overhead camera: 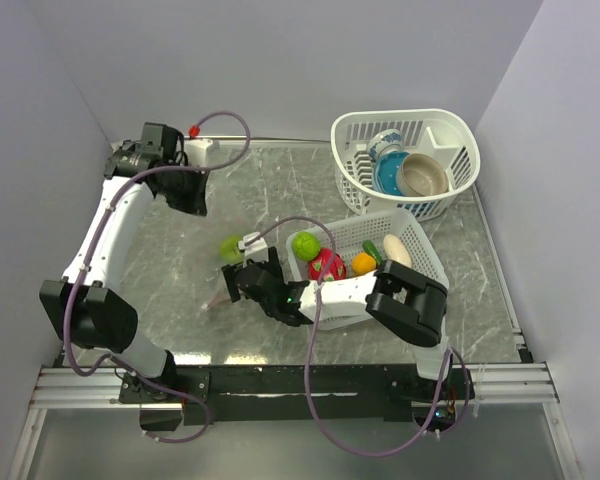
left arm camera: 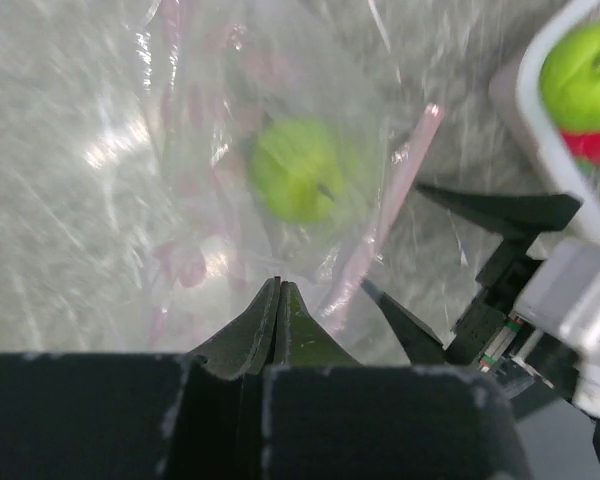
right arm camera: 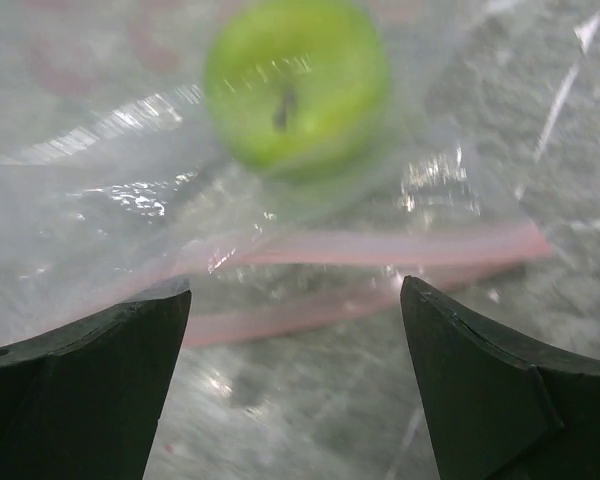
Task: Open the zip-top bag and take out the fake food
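The clear zip-top bag (overhead camera: 226,268) lies on the table left of the rectangular basket, with one green ball (overhead camera: 230,246) of the fake food inside it. My right gripper (right arm camera: 295,290) is open, low at the bag's mouth, and the pinkish zip strip (right arm camera: 380,245) runs just ahead of its fingertips. The green ball (right arm camera: 295,85) sits in the bag beyond the strip. My left gripper (left arm camera: 280,285) is shut with nothing visible between its fingers, raised over the bag (left arm camera: 230,150). More fake food lies in the basket: a green ball (overhead camera: 304,245), a red piece (overhead camera: 326,265), an orange (overhead camera: 363,263) and a cream oblong (overhead camera: 398,250).
The white rectangular basket (overhead camera: 420,262) sits under the right arm. At the back right stands a round white basket (overhead camera: 460,135) holding a blue-patterned cup (overhead camera: 385,148) and a tan bowl (overhead camera: 425,175). Walls close in the table on three sides.
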### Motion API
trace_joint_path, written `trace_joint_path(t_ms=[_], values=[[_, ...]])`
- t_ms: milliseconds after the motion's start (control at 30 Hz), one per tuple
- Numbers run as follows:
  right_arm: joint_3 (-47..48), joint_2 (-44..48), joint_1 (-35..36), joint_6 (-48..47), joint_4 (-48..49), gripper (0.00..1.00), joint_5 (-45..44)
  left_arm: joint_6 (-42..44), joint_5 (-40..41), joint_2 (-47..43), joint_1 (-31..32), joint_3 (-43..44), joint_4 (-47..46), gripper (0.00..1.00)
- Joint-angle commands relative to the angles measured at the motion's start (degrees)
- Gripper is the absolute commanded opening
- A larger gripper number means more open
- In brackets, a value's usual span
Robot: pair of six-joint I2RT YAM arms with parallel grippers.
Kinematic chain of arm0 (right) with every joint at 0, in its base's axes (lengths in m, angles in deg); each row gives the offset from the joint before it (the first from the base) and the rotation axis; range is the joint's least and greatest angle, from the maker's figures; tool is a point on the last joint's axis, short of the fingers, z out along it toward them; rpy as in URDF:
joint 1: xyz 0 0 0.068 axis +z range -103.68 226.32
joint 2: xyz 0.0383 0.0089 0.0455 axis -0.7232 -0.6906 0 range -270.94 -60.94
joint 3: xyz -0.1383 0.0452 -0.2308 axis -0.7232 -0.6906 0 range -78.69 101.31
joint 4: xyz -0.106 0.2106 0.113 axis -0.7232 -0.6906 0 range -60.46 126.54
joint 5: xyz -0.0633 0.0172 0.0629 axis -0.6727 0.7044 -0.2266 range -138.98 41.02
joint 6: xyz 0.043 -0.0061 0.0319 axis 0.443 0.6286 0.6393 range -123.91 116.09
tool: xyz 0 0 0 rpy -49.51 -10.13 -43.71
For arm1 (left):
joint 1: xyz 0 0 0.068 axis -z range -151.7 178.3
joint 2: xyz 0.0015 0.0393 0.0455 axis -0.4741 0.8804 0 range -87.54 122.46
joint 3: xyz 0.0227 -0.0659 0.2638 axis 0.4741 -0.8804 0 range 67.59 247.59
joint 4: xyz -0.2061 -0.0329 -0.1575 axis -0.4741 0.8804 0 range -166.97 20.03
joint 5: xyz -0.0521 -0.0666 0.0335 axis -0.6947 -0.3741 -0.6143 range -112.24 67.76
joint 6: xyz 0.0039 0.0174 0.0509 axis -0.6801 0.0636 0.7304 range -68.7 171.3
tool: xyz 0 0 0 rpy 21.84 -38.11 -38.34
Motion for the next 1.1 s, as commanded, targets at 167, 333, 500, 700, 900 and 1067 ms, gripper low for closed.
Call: trace_joint_path(t_ms=[167,333,500,700,900,1067], values=[[5.4,-2.5,0.2,0.3,0.4,0.93,0.4,2.7,3.1,-2.7,0.5,-9.8,-0.6,0.01],[-2.5,1.9,0.5,2.1,2.7,0.86,1.2,3.6,12.3,-2.4,0.5,-14.0,-5.2,0.01],[-5.4,4.0,0.9,3.4,4.1,0.71,2.7,3.7,16.8,-1.0,0.5,-19.3,-11.3,0.01],[-3.0,1.5,1.1,2.9,4.0,0.68,3.2,3.7,20.1,2.7,0.5,-22.9,-16.1,0.01],[1.5,-2.1,0.7,-0.2,4.0,0.67,3.2,3.9,21.8,6.6,0.5,-22.7,-18.3,0.01],[6.2,-5.3,-1.1,-1.7,2.6,0.68,4.9,4.0,22.3,7.6,0.5,-21.6,-17.7,0.08]])
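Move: The green apple lies in the bag on the table, about 6 cm ahead of the open right hand, 4 cm to its left and 3 cm below. The bag's pink-edged mouth is nearer, roughly 2 cm ahead, 3 cm left and 3 cm down. The white tray's middle is some 27 cm to the right hand's right, about level fore and aft. From the left hand, raised with the bag's other end, the apple is about 4 cm ahead, 5 cm right and 18 cm below. Still pinching the bag's closed end, the left hand lowers it about 15 cm, first drawing back 3 cm, then swinging some 6 cm left and coming forward again, its left side rolling up about 20 degrees. The right hand pokes left, draws back, right and down, then reaches left and forward again to the pink mouth, fingers narrowing by a quarter but staying open. ##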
